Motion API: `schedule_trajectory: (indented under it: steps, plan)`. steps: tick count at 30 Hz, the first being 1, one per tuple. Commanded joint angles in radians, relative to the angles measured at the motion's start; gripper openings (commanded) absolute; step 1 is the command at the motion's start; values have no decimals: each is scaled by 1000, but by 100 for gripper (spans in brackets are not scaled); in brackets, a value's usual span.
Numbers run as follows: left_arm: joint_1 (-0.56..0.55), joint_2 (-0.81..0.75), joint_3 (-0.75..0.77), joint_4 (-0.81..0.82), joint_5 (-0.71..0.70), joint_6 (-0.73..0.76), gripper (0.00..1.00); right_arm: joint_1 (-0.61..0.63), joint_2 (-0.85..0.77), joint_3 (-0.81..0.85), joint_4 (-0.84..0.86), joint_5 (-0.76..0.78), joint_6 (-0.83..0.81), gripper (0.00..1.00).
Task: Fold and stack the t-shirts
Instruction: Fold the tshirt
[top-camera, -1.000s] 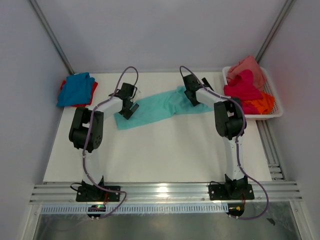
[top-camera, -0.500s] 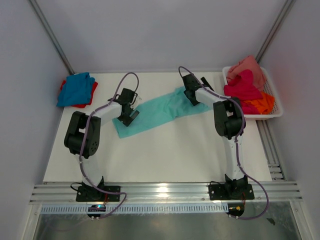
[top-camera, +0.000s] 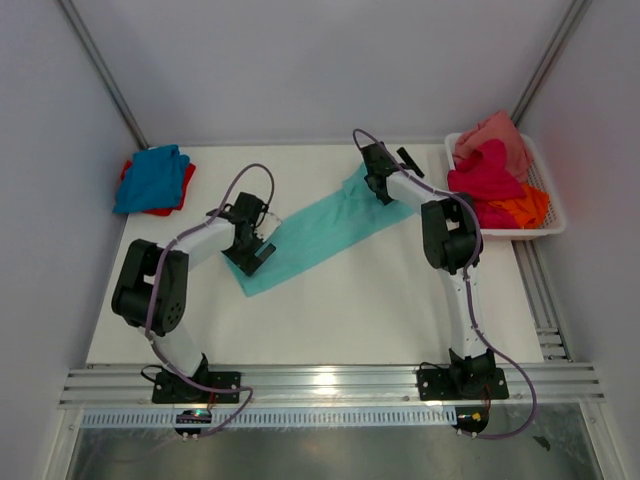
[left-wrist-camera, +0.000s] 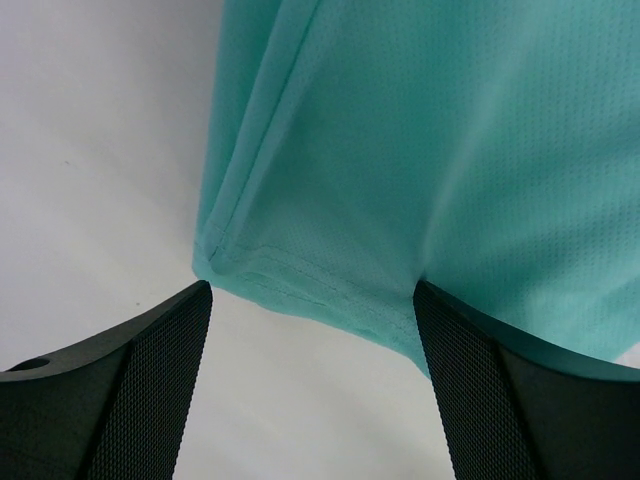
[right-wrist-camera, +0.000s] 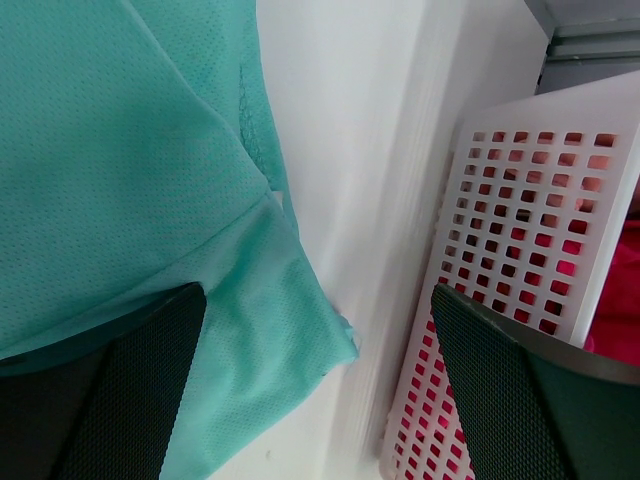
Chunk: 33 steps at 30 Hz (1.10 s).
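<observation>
The mint-teal t-shirt (top-camera: 320, 225) lies stretched in a diagonal band across the table, low at the left and far at the right. My left gripper (top-camera: 252, 250) sits at its near-left end, open. In the left wrist view the stitched hem (left-wrist-camera: 300, 285) runs between the wide-apart fingertips of that gripper (left-wrist-camera: 312, 292), and the right finger overlaps the cloth. My right gripper (top-camera: 372, 185) is at the far-right end, open; its wrist view shows it (right-wrist-camera: 315, 300) straddling a shirt corner (right-wrist-camera: 300, 340). Folded blue (top-camera: 150, 175) and red (top-camera: 184, 185) t-shirts are stacked at the far left.
A white mesh basket (top-camera: 530, 233) at the far right holds magenta (top-camera: 485, 175), salmon pink (top-camera: 495, 135) and orange (top-camera: 520, 208) tees. Its perforated wall (right-wrist-camera: 520, 250) stands right beside my right gripper's outer finger. Metal rails run along the table's near edge.
My left gripper has swung toward the near edge, and the shirt's left end has shifted with it, so the band lies more steeply diagonal. The right gripper edged slightly back and left.
</observation>
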<state>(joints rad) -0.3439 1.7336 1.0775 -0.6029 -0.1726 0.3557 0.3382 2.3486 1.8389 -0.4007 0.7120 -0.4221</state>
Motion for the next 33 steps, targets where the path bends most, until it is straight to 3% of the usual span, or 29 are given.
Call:
schedule_trajectory:
  steps: [1,8,33]
  plan:
    - [-12,-55,-34,-54,47,15,84,-4,34,29,-27,-34,2,99]
    - [-35,-74,-70,-63,61,19,83,-5,38,31,-32,-37,-3,99]
    - [-345,-98,-128,-81,59,-93,80,-2,84,118,-87,-69,-3,99]
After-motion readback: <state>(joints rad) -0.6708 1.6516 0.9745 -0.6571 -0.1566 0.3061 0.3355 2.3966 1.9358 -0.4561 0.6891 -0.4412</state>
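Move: The left fingers are already on the t-shirt's left end, whose edge centre lies about 5 cm back, 3 cm left and 2 cm below; the blue stack is some 20 cm ahead and 23 cm left. For the right hand, that edge is roughly 25 cm back, 39 cm left and 5 cm below; the clothes basket is about 27 cm right and 2 cm back. The left hand, fingers open, keeps dragging the t-shirt's left end about 11 cm back-right, turning some 15 degrees clockwise. ##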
